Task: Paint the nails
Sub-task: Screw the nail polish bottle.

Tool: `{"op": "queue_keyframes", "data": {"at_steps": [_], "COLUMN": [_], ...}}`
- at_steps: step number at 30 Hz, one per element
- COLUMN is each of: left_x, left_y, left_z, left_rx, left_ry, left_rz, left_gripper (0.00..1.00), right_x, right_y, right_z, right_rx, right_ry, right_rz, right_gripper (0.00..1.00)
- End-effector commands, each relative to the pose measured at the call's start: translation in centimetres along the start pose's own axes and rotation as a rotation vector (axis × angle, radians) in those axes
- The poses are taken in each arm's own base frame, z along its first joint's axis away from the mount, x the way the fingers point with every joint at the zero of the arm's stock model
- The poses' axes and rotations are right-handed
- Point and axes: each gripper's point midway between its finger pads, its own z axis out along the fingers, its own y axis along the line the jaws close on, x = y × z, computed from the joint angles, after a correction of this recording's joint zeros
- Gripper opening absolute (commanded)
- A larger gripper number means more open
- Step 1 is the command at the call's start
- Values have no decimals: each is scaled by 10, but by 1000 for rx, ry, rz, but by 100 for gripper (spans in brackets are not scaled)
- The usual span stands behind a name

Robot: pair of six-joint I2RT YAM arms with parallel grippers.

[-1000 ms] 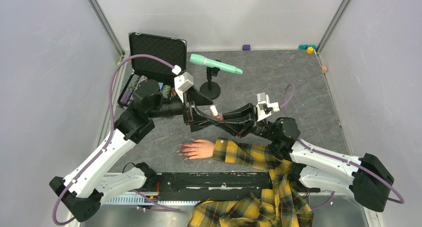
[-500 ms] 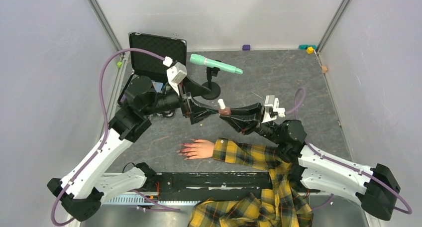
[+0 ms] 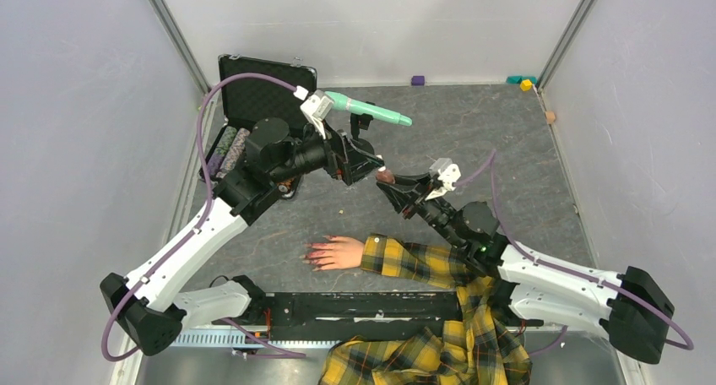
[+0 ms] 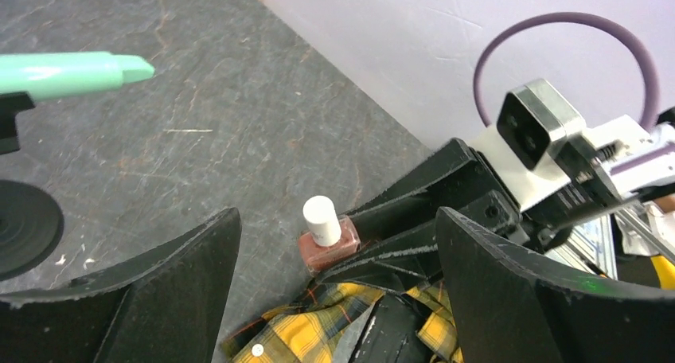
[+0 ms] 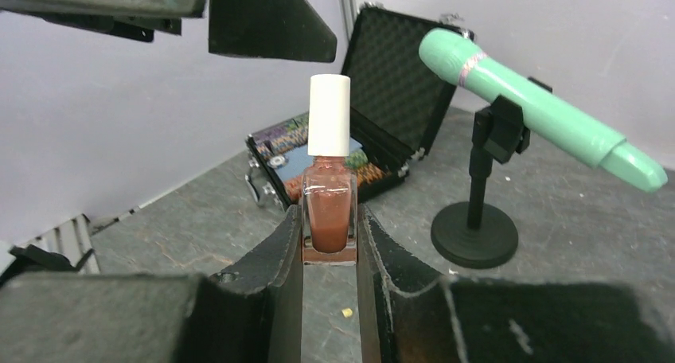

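The nails (image 3: 311,254) are small glossy red tips on a pale mannequin hand (image 3: 339,252), which lies palm down in a yellow plaid sleeve (image 3: 422,262) near the front. Above the floor, my right gripper (image 3: 390,182) (image 5: 329,228) is shut on the glass body of a brownish polish bottle (image 3: 383,176) (image 5: 329,200). The bottle stands upright with its white cap (image 5: 329,115) on. My left gripper (image 3: 370,161) (image 4: 338,213) is open, its jaws wide on either side of the bottle (image 4: 326,236) and clear of it. Neither wrist view shows the nails.
A black case (image 3: 266,85) with its lid open stands at the back left. A mint-green microphone-like tool (image 3: 367,109) rests on a black stand (image 3: 357,155) just behind both grippers. Small coloured blocks (image 3: 525,83) lie along the far wall. A black rail (image 3: 355,305) runs along the near edge.
My right gripper has carried the bottle down and farther from the hand. My left arm has swung toward the back and turned so its open jaws face the bottle's cap.
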Motion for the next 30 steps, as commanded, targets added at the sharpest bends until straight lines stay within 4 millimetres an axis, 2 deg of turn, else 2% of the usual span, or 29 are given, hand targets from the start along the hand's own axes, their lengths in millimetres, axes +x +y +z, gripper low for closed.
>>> {"op": "queue_keyframes", "data": {"at_steps": [1, 7, 11, 14, 16, 22, 30], "left_x": [-4, 13, 22, 25, 26, 32, 39], "left_y": [10, 30, 39, 39, 38, 34, 37], "left_z": [3, 10, 10, 11, 13, 17, 20], "left_rx": [-62, -144, -181, -178, -165, -128, -135], "left_ry": [-33, 35, 60, 61, 61, 84, 107], "left_rz": [-54, -97, -110, -122, -129, -156, -173], "left_gripper": [94, 79, 78, 79, 77, 57, 54], "right_x": [-7, -2, 1, 1, 1, 2, 1], "right_y": [-4, 5, 7, 9, 9, 9, 7], "right_z": [11, 19, 22, 24, 24, 24, 23], "right_rx": [65, 80, 91, 89, 90, 101, 114], "right_ry": [-6, 25, 39, 39, 39, 39, 41], "right_rz": [-44, -78, -92, -94, -94, -88, -90], "right_gripper": [0, 0, 0, 0, 0, 0, 0]}}
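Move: The nail polish bottle stands cap-up in the right gripper. Its white cap is about 4 cm below the open left gripper, 3 cm to its right and 2 cm ahead. From the right gripper the cap lies some 4 cm up, 2 cm ahead and 1 cm left. The microphone is about 20 cm straight ahead of the left gripper and 9 cm below; the fake hand lies roughly 8 cm back, 9 cm left and 30 cm below it. Lower the left gripper about 6 cm, easing a little forward and tipping it down some 10 degrees, so the fingers come down either side of the bottle's cap while they close from wide to about half open. Meanwhile, keep the bottle pinched in the right gripper and bring it down and left towards the left fingers, rolling its left side slightly down, then hold it there. ##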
